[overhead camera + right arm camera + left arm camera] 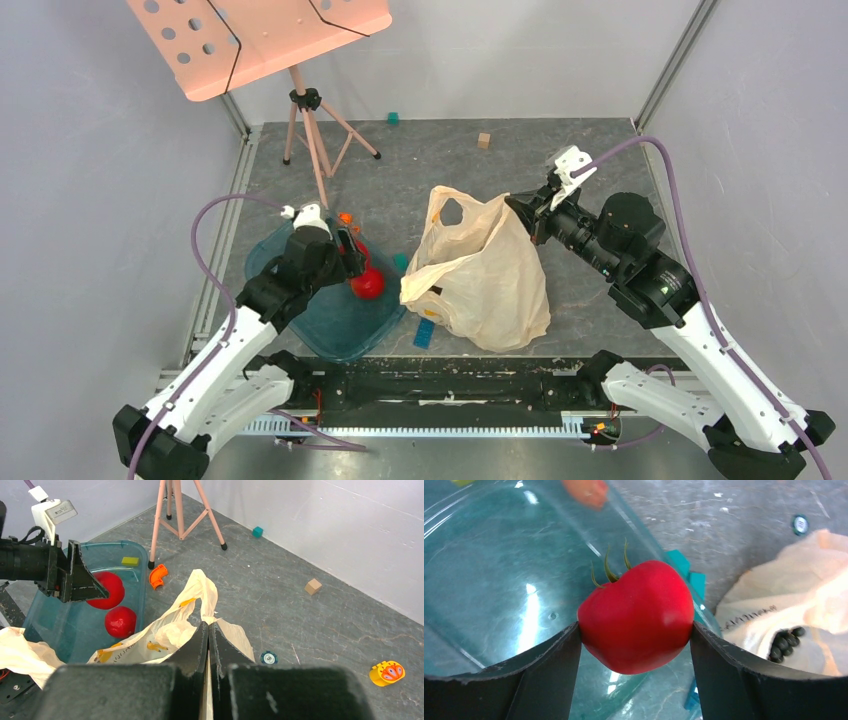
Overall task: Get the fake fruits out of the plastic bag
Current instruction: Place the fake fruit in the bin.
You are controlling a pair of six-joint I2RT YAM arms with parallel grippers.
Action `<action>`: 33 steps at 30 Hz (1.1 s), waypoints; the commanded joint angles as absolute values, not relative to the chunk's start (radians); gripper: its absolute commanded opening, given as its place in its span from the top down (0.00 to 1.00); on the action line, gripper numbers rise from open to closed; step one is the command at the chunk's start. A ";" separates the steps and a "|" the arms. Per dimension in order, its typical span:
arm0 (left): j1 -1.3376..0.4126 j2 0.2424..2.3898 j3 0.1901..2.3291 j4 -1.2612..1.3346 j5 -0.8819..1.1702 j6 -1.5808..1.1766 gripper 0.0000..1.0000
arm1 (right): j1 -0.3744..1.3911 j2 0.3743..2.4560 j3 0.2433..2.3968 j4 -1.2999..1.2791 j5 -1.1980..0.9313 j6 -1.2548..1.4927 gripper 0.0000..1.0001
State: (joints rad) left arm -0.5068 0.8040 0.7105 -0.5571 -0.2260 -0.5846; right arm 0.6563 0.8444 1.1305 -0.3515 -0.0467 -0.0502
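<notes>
My left gripper (636, 630) is shut on a glossy red fake fruit (636, 615) with a green stalk, holding it just over the teal tray (484, 570). A second red fruit (120, 621) lies in the tray, close under the held one (106, 589). The peach plastic bag (490, 270) stands crumpled in the middle of the table. My right gripper (209, 626) is shut on the bag's upper edge, lifting it. Dark grapes (785, 642) show inside the bag's mouth.
A pink music stand (310, 130) rises at the back left. An orange piece (157, 576), a teal cube (394, 118), a wooden cube (484, 140), a poker chip (268, 657) and a yellow toy (386, 673) are scattered around. Blue blocks (424, 333) lie by the tray.
</notes>
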 commanded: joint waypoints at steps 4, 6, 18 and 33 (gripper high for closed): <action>-0.485 0.816 0.640 -0.609 -0.478 -0.787 0.67 | 0.654 0.837 1.122 -0.315 -0.035 -0.054 1.00; -0.484 0.832 0.607 -0.600 -0.503 -0.814 0.67 | 0.654 0.839 1.122 -0.315 -0.034 -0.054 1.00; -0.482 1.002 0.548 -0.515 -0.524 -0.862 0.35 | 0.655 0.839 1.129 -0.318 -0.020 -0.070 1.00; -0.484 0.884 0.642 -0.573 -0.499 -0.793 0.00 | 0.654 0.939 1.201 -0.181 -0.099 -0.339 1.00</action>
State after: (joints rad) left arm -0.4885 0.9337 0.5724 -0.5560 -0.4892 -0.8070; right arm 0.6563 0.9192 1.1332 -0.2832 -0.0242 -0.2207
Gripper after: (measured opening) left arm 0.993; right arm 0.004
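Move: The left hand holds the tomato over the bin's right part. The bin's middle lies about 7 cm to its left, level with it fore and aft, some 13 cm lower; the pomegranate lies almost straight below, about 12 cm down. The orange pipe is roughly 13 cm ahead and 4 cm left, and the bag's middle some 24 cm right, level fore and aft. From the right hand the bin's middle is about 36 cm left, 1 cm back and 34 cm lower. The left hand lowers the tomato almost 10 cm into the bin while swinging about 5 cm left, to the pomegranate's left side, the wrist turning some 20 degrees counter-clockwise and tipping further down; there the fingers open wide, let go of the tomato and start back up by about 2 cm. The right hand keeps its shut grip on the bag's top edge, holding still at first and then easing a couple of centimetres forward with a slight roll. ##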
